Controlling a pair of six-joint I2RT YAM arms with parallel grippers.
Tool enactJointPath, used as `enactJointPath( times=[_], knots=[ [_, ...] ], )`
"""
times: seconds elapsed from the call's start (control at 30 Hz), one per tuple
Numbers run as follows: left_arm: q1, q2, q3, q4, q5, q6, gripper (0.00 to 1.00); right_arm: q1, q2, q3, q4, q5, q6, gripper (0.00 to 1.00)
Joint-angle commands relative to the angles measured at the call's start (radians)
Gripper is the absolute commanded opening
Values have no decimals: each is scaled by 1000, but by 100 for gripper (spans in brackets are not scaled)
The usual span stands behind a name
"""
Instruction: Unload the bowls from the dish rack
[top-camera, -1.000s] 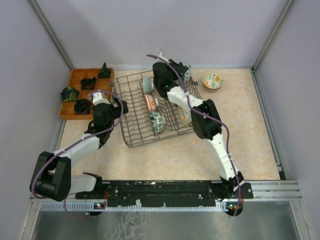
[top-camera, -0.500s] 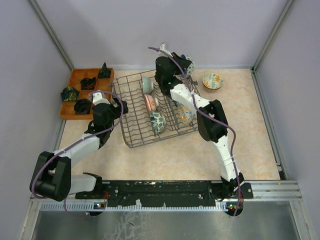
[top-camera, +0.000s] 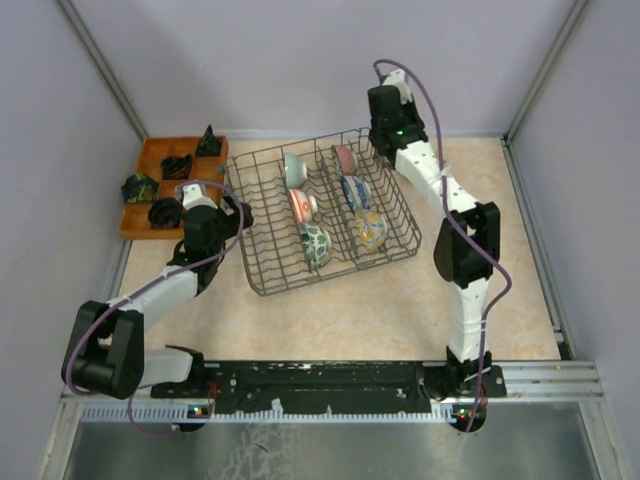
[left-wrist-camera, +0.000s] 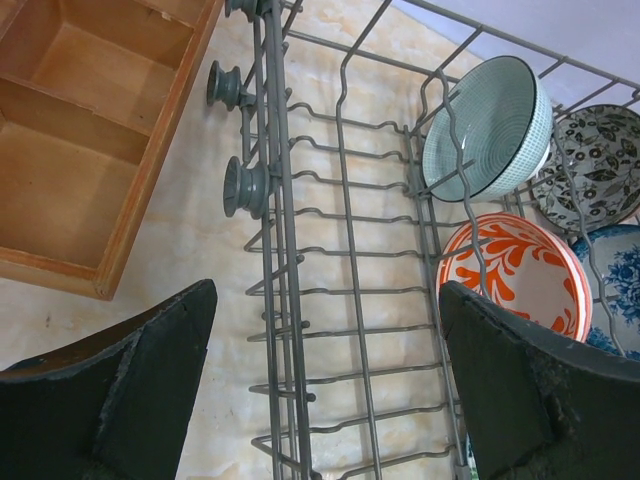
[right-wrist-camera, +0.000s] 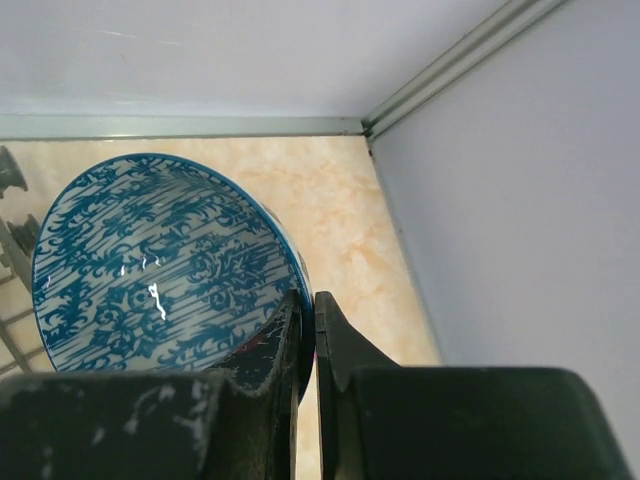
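The dish rack (top-camera: 262, 268) stands mid-table with several bowls upright between its tines: a pale green one (top-camera: 293, 170), a red-and-white one (top-camera: 303, 205) and a green floral one (top-camera: 314, 243) among them. My right gripper (top-camera: 384, 118) is raised over the rack's far right corner. In the right wrist view that gripper (right-wrist-camera: 312, 300) is shut on the rim of a blue-and-white bowl (right-wrist-camera: 150, 260). My left gripper (left-wrist-camera: 325, 380) is open, straddling the rack's left rim wire (left-wrist-camera: 275, 230). The pale green bowl (left-wrist-camera: 490, 125) and red-and-white bowl (left-wrist-camera: 515, 275) lie ahead of it to the right.
An orange compartmented tray (top-camera: 150, 185) with dark objects sits left of the rack, its wooden wall (left-wrist-camera: 160, 170) close to my left fingers. Grey walls close in the back and both sides. The right wrist view shows bare table (right-wrist-camera: 350, 220) in the back right corner.
My right arm has lifted out of the rack and swung toward the back right, carrying the blue-and-white bowl. The left arm has stayed put.
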Motion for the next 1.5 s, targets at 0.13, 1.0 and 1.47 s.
enactJointPath(
  times=[0.13,1.0,1.47],
  knots=[
    [24,15,57,-61,78,7,95,-105,-143,-17,-155,-367,291,0],
    [26,162,124,-21,187,39,73,-406,-207,-208,-35,-837,563,0],
    [26,249,190,1,221,56,60,-492,-106,-174,-39,-939,618,0]
  ],
)
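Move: The right gripper already holds a blue-and-white bowl by its rim; the yellow-flowered stack lies about 7 cm right, 4 ahead and 22 below. From that hand the pink bowl is about 14 cm left, 3 ahead, 20 below; the rack's far-right corner is 7 left, 8 ahead, 18 below. The rack's left rim is roughly 3 cm ahead, 1 left and 5 below the left gripper; the orange-patterned bowl is 13 right, 4 ahead, 7 below. Carry the held bowl right about 11 cm and down to above the stack, dipping before rising slightly and continuing right; roll the wrist some 50 degrees, left side rising, and keep the rim pinched. Meanwhile ease the left gripper down, forward and right at the rack's left rim, tipping it down a little and partly closing its fingers around the rim. ##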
